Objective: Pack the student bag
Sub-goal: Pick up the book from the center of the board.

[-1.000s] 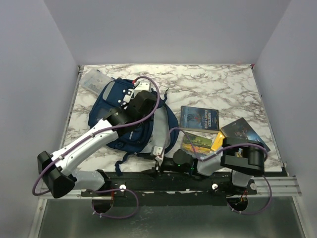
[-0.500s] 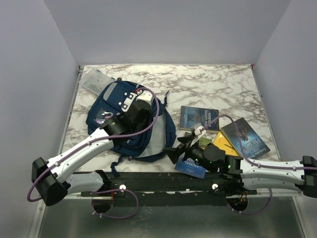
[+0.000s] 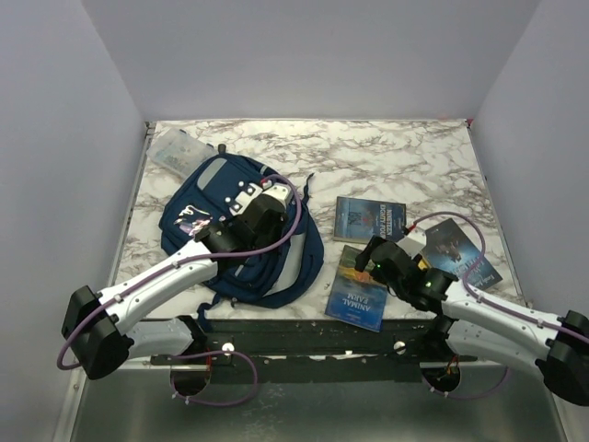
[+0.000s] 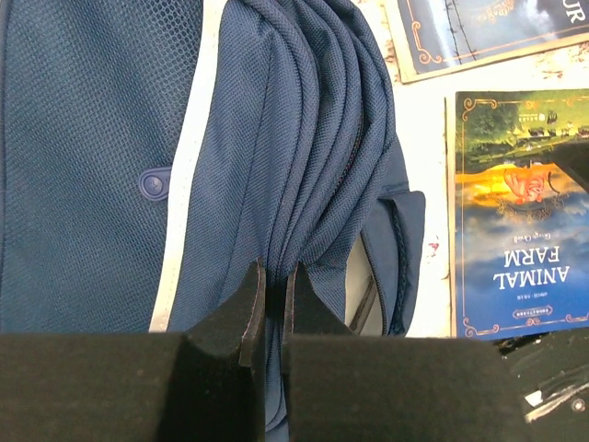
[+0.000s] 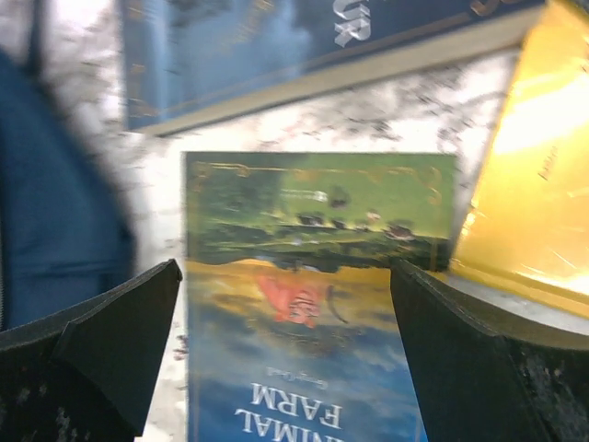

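The student bag (image 3: 221, 198), a navy backpack with grey stripes, lies on the left half of the marble table. My left gripper (image 3: 265, 221) sits on its right side. In the left wrist view this gripper (image 4: 273, 276) is shut on a raised fold of the student bag (image 4: 101, 157). My right gripper (image 3: 371, 256) hovers over the Animal Farm book (image 3: 357, 299), which lies flat near the front edge. In the right wrist view the right gripper (image 5: 285, 313) is open, its fingers (image 5: 129, 322) spread to either side above the book (image 5: 313, 304).
A dark blue book (image 3: 370, 219) lies beyond the Animal Farm book, and another blue book (image 3: 465, 253) lies to the right. A yellow book (image 5: 543, 175) shows beside the right fingers. A clear plastic box (image 3: 178, 150) sits at the far left corner.
The right arm swung out from beside the bag to the right, its jaws opened wide, and the Animal Farm book now lies flat near the front edge. The left gripper kept its grip while the bag shifted slightly.
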`<state>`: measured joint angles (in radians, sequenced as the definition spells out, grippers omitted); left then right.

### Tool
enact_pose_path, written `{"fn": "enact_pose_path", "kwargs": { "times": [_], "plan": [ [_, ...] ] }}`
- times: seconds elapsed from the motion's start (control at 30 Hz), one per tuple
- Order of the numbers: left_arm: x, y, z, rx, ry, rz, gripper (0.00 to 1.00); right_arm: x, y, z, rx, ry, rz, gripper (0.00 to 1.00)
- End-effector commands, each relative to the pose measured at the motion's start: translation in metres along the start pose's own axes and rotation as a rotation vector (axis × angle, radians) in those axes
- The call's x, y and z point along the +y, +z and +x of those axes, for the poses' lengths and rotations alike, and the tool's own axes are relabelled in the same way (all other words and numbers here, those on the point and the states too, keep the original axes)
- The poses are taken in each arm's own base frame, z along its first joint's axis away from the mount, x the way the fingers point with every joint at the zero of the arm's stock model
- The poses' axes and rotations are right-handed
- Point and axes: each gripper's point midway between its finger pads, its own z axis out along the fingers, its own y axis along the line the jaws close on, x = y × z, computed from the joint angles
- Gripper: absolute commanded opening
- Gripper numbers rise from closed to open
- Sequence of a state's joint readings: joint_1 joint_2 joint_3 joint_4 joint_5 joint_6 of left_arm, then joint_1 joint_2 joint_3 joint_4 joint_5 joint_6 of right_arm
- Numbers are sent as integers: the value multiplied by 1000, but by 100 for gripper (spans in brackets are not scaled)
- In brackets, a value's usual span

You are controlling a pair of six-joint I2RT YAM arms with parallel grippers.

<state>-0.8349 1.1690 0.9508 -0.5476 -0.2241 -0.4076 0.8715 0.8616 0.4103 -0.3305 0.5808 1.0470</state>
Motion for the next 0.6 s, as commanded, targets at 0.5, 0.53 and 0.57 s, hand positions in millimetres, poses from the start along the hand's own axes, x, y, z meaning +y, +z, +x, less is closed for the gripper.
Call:
{"fn": "enact_pose_path", "kwargs": {
  "times": [0.5, 0.53, 0.57],
  "plan": [
    [-111, -57, -7, -53, -281, 549, 83, -44, -29, 51, 312, -4, 184, 100],
    [-117, -51, 0, -38, -310, 545, 83, -42, -28, 52, 315, -1, 176, 100],
    [-122, -44, 5, -19, -347, 534, 83, -41, -27, 53, 321, 0, 172, 100]
  ]
}}
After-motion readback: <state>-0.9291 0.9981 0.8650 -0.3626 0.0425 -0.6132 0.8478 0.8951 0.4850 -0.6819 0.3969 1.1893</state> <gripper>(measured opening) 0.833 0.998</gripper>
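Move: The Animal Farm book lies flat under the wide-open right hand, its middle about 3 cm back, 2 cm to the left and some 7 cm down. At that level Nineteen Eighty-Four sits about 15 cm ahead and 1 cm right, the yellow folder roughly 14 cm right and 1 cm ahead. From the left hand, still pinching the backpack's edge, Animal Farm is about 21 cm right, 6 cm back and 15 cm down; the backpack's middle is 9 cm left, 9 cm ahead, 11 cm down. The left hand opens wide and lets go of the backpack's edge, easing back and right with a slight dip, then rising, ending some 6 cm back, 6 cm right and 5 cm higher, nearer Animal Farm, its wrist rolling so that the fingers swing to the right. Meanwhile the right hand draws back about 5 cm and sinks 3 cm over Animal Farm, almost all of the sinking first, jaws staying wide open, while its fingers tip about 20 degrees steeper towards the cover and it eases to a stop. ##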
